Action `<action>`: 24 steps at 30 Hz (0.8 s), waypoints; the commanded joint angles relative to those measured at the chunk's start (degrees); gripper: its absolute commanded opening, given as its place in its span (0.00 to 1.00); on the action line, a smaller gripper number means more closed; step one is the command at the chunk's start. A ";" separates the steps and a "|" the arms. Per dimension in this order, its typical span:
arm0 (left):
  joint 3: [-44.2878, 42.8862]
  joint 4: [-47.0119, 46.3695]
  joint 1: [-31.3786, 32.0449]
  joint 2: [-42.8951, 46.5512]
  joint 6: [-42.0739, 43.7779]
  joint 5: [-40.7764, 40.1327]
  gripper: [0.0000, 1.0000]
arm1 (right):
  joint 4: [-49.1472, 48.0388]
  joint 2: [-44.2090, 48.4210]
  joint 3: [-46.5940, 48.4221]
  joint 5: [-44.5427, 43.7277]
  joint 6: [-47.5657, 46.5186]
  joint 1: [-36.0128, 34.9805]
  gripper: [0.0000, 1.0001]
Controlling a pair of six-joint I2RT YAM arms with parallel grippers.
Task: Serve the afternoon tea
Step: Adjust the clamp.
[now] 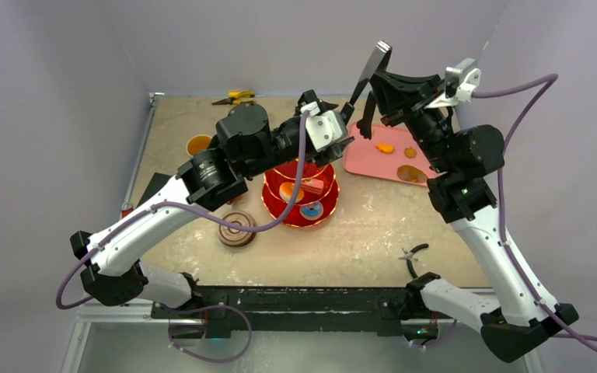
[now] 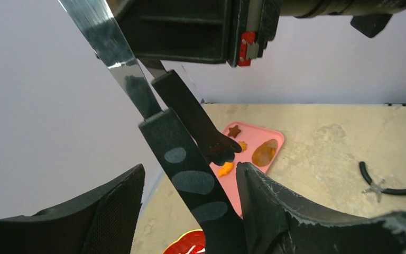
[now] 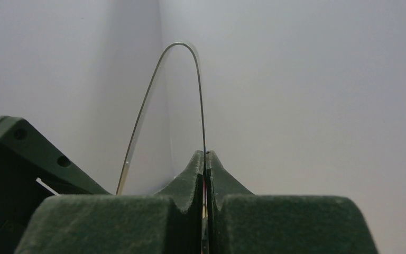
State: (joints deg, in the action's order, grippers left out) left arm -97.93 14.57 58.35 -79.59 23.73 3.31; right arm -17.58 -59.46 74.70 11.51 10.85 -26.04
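Observation:
The red three-tier stand [image 1: 303,203] stands mid-table with pastries on its tiers; its edge [image 2: 187,244] shows low in the left wrist view. My right gripper [image 1: 381,81] [image 3: 205,153] is shut on one thin metal arm of the black tongs [image 1: 373,66] [image 3: 203,114], held up above the pink tray [image 1: 357,159]. My left gripper [image 1: 351,116] [image 2: 190,166] is open, its fingers [image 2: 264,201] either side of the tongs' black arm [image 2: 190,180]. More pastries [image 1: 385,148] [image 2: 264,152] lie on the tray. The white mug of tea [image 1: 199,144] and the brown cup on its saucer [image 1: 237,229] sit left of the stand.
Black pliers [image 1: 413,256] [image 2: 383,186] lie near the front right of the table. Yellow-handled pliers [image 1: 237,97] lie at the back edge. Walls close the table in at the back and on both sides. My left arm reaches across above the stand.

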 commanded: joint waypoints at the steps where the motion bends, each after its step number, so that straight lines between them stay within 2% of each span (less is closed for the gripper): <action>1: -2.57 4.72 -0.42 1.72 -4.82 4.04 0.62 | -5.20 2.42 0.05 1.42 -2.72 -0.30 0.00; 10: -2.16 3.91 -1.65 2.40 -10.93 0.52 0.60 | -7.18 3.84 -1.38 -0.37 -5.05 -0.32 0.00; 16: -3.82 2.86 -1.73 1.35 -11.35 -0.47 0.55 | -7.03 2.94 -1.44 -0.01 -5.67 -0.30 0.00; 24: -3.61 2.45 -1.74 0.28 -9.11 -0.04 0.40 | -7.37 1.94 -1.22 0.60 -5.43 -0.41 0.00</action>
State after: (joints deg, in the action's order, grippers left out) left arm -99.68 19.25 57.01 -78.96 14.09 3.84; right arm -21.93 -57.41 73.47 11.57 6.15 -26.22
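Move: The clamp hangs slantwise between the hands: its middle lies about 4 cm ahead of the left hand, 4 cm to its right and 3 cm above, with one black arm already between the open left fingers. The tiered stand is some 33 cm below that hand, about 1 cm ahead and 5 cm left; the pink tray lies 13 cm ahead, 22 cm right and 48 cm down. From the right hand, which holds the clamp's metal end, its middle is about 4 cm back, 2 cm left and 4 cm lower. The clamp, still pinched by its metal end in the shut right fingers, is drawn back, up and slightly right by some 3 cm, those fingers tipping upward, before easing a little forward and down again. Around its lower black arm the left hand dips under 2 cm, then rises and shifts about 1 cm left, rolling its forward side down about 10 degrees. Its fingers then narrow around the tip end, still partly open; a touch can't be made out. ##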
